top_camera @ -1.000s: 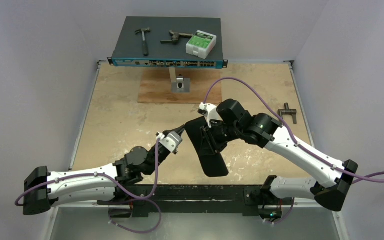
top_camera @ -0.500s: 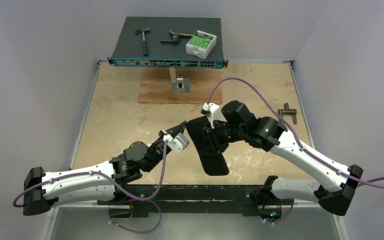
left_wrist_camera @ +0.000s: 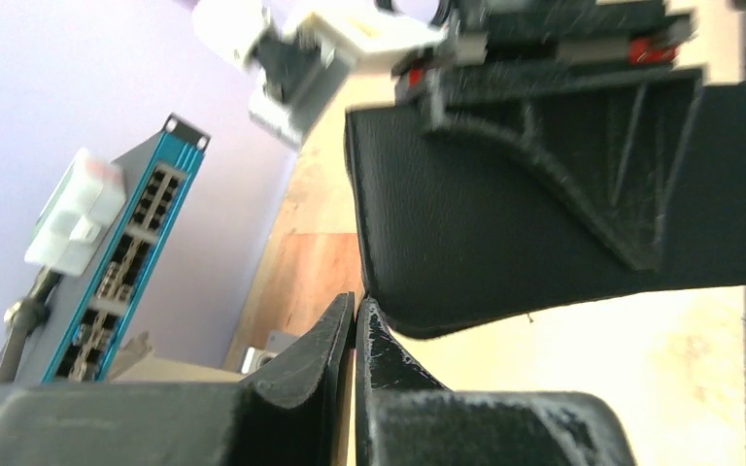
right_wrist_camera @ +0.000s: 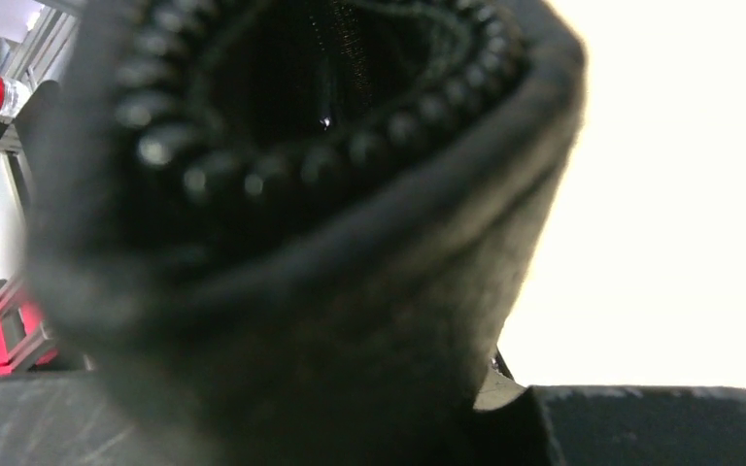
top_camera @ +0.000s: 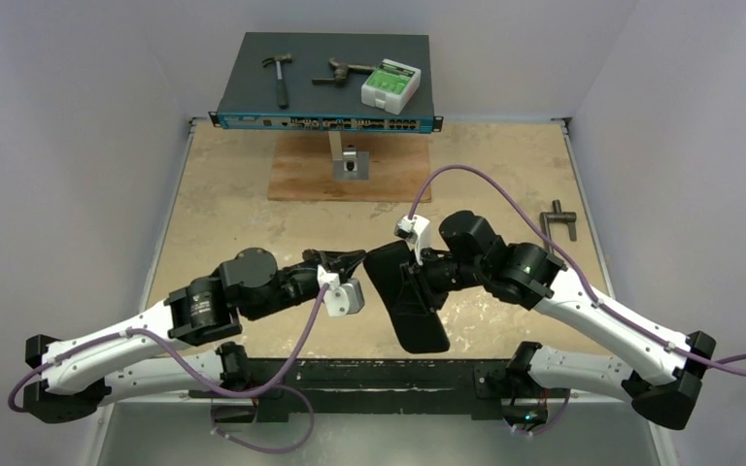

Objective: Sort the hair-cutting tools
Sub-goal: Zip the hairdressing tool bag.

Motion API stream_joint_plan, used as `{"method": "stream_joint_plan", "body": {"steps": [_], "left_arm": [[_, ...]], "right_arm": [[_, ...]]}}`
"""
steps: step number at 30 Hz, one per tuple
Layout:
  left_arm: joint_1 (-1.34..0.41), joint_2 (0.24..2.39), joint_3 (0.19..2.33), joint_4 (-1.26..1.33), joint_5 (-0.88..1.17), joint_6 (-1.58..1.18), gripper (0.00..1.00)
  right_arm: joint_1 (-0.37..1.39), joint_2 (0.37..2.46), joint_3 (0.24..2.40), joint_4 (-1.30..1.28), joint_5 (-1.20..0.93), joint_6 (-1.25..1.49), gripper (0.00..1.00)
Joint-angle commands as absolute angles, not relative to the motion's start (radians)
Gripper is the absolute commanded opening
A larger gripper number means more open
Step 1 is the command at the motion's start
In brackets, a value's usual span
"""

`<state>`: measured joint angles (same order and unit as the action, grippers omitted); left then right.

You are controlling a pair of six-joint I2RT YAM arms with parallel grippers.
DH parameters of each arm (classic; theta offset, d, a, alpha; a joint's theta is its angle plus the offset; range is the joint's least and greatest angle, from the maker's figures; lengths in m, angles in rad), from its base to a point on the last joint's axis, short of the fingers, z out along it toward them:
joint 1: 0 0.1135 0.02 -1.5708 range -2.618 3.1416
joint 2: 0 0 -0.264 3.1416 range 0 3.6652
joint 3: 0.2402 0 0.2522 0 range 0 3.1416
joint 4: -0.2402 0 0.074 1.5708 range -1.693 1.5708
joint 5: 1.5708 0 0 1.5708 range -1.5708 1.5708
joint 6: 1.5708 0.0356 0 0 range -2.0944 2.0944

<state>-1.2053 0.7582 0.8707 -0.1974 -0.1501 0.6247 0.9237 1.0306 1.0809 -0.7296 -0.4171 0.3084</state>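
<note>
None of the hair-cutting tools shows in any view. A black zippered pouch hangs over the middle of the table, and my right gripper is shut on its upper part. In the right wrist view the pouch fills the frame, its zipper teeth curling round an open mouth, with one finger at the bottom right. My left gripper is shut with nothing in it. Its tip sits right at the pouch's upper left corner.
A blue network switch stands at the back, carrying a hammer, a rusty tool and a white-and-green box. In front lies a wooden board with a metal bracket. A grey T-shaped bar lies at the right.
The left arm has raised its elbow and lifted and turned its shut gripper at the pouch's corner. The right arm has shifted the pouch slightly right and nearer.
</note>
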Motion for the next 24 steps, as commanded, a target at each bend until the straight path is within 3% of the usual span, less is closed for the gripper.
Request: {"method": "stream_joint_plan", "body": {"steps": [1, 14, 22, 24], "left_arm": [[-1.2, 0.805, 1.137, -0.291, 0.025, 0.654, 0.0], [-1.2, 0.958, 1.217, -0.283, 0.055, 0.636, 0.0], [-1.151, 0.806, 0.897, 0.106, -0.205, 0.269, 0.0], [-1.135, 0.789, 0.849, 0.11, -0.246, 0.118, 0.07]], "right_arm": [[0.92, 1.037, 1.029, -0.858, -0.383, 0.336, 0.0], [0.922, 0.999, 1.028, -0.843, -0.353, 0.339, 0.0], [0.922, 0.989, 0.962, -0.771, -0.364, 0.347, 0.0], [0.922, 0.963, 0.944, -0.704, -0.375, 0.379, 0.0]]}}
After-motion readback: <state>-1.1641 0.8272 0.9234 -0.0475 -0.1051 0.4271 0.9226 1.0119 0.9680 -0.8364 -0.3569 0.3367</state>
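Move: The hairdressing tool bag hangs in the right gripper, its far upper corner right at the closed left fingertips, about 1 cm to their right. From the left hand, the bag's middle is roughly 8 cm right, 6 cm back and 6 cm lower, and the right gripper about 8 cm right, 4 cm back and 4 cm lower. From the right hand, that corner lies some 7 cm left, 4 cm ahead and 4 cm higher; the bag's middle is about 2 cm back and 2 cm below. The left fingertips come free of the bag's upper corner, staying shut: the hand rises about 6 cm while going right and a little back, then eases back left, forward and down by 2 to 3 cm, fingers tipping up. Meanwhile the right hand keeps its grip and takes the bag down some 5 cm and to the right, fingers tilting about 10 degrees further down. ##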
